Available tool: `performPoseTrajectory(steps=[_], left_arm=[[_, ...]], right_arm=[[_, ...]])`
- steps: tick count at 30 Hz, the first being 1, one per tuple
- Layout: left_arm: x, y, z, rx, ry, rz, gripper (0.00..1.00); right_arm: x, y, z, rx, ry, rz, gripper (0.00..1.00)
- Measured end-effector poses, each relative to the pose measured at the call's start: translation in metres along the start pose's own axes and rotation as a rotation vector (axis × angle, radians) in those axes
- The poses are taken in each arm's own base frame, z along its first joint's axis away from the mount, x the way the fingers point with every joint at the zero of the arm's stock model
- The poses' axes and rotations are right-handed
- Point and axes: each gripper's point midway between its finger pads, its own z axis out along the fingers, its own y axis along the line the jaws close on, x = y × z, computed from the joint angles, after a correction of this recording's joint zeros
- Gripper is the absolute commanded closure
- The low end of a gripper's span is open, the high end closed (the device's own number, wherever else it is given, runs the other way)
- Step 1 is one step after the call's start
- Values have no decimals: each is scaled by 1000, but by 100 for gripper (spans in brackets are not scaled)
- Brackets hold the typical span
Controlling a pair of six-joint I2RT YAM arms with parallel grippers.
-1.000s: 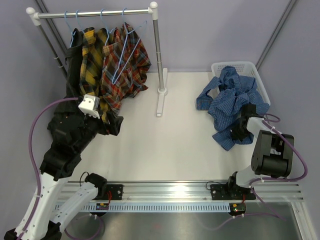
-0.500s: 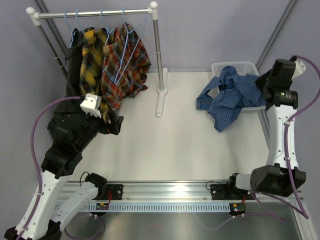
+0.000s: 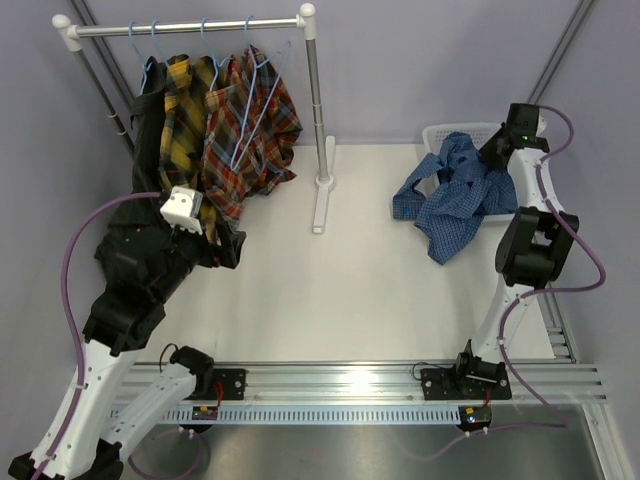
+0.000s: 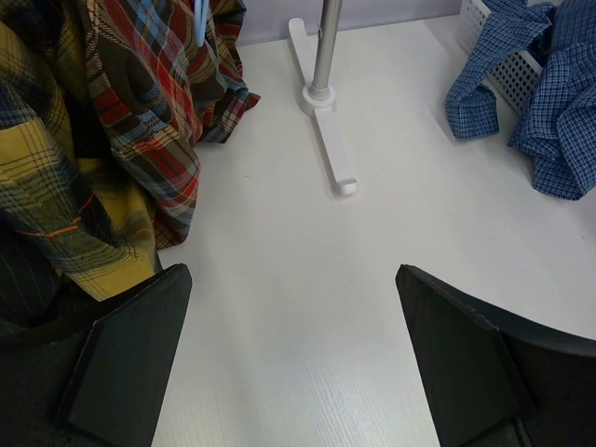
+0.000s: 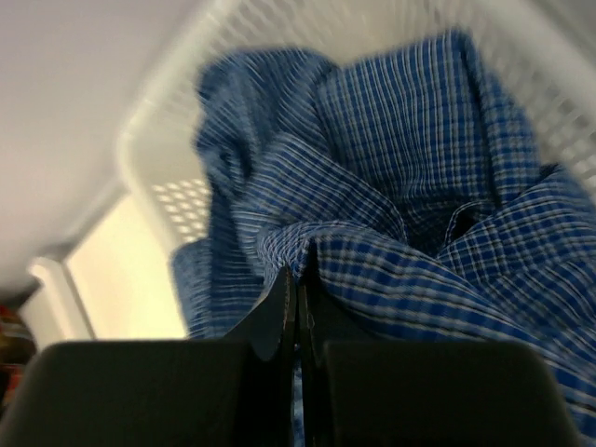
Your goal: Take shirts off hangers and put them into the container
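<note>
The blue check shirt [image 3: 455, 195] lies half in the white container [image 3: 437, 132] and spills over its front rim onto the table. My right gripper [image 3: 496, 152] hovers over the basket, shut on a fold of that shirt [image 5: 400, 140]; the jaws [image 5: 298, 268] press together on the cloth, with the container wall [image 5: 168, 158] behind. The red plaid shirt [image 3: 255, 135], yellow plaid shirt [image 3: 180, 120] and black shirt [image 3: 148, 130] hang on light-blue hangers [image 3: 248, 95] at the far left. My left gripper [image 4: 289, 275] stands open and empty by the hanging shirts' hems [image 4: 140, 158].
The white-and-metal rail [image 3: 190, 27] stands on a pole [image 3: 317, 110] with a white foot [image 3: 320, 205] reaching toward the middle of the table. The same foot [image 4: 331, 140] lies ahead of my left gripper. The arms' base track [image 3: 350, 385] runs along the near edge.
My right arm has swung up from the table in front of the basket to above it, dragging the blue shirt farther in. The left arm has stayed still.
</note>
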Motion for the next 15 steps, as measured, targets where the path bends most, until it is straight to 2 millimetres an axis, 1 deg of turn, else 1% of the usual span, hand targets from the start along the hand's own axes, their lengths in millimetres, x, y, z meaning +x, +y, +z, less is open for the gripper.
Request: performPoseTrajectory(steps=[2,3,5,6,8,9,10,12,13,15], left_arm=[[0,1,0,-4,1,0,1],[1,1,0,-8,3,0,1],[2,3,-1,-16,8,0,1],[3,4,-1,-19,10,1,1],[3,4,-1,-24,12,1,1],[3,5,-2,-25,12,1,1],[3,5,-2,-25,12,1,1],[3,5,-2,-26,12,1,1],[3,5,-2,-26,11,1,1],[2,5,-2,-25,9,1,1]], right_arm=[[30,-15,29,39,87,8,99],[44,-22,39,60,126,14,89],[66,-35,52,102,190,25,78],[74,-40,55,118,215,25,61],[79,-44,53,134,237,22,42],[75,-42,50,130,230,13,35],[69,-39,47,121,218,5,24],[53,-29,36,96,182,-16,18],[41,-22,26,79,155,-35,14],[14,-3,1,39,82,-80,12]])
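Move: The container's middle is nearly straight below the right hand, roughly 15 cm down. That hand already pinches the last of the blue shirt, whose heap lies about 5 cm back and 6 cm left, some 13 cm down. One sleeve hangs over the container's left side, about 7 cm back, 18 cm left and 18 cm down. From the left hand, the container lies about 30 cm ahead, 62 cm to the right and 28 cm lower. The pinched end of the blue shirt is carried down about 10 cm towards the container by the right hand, the fingers tipping some 15 degrees farther downward. Near the bottom the fingers open wide and let go of the cloth, then the hand comes up again by about 9 cm, levelling partly and ending over the container. ##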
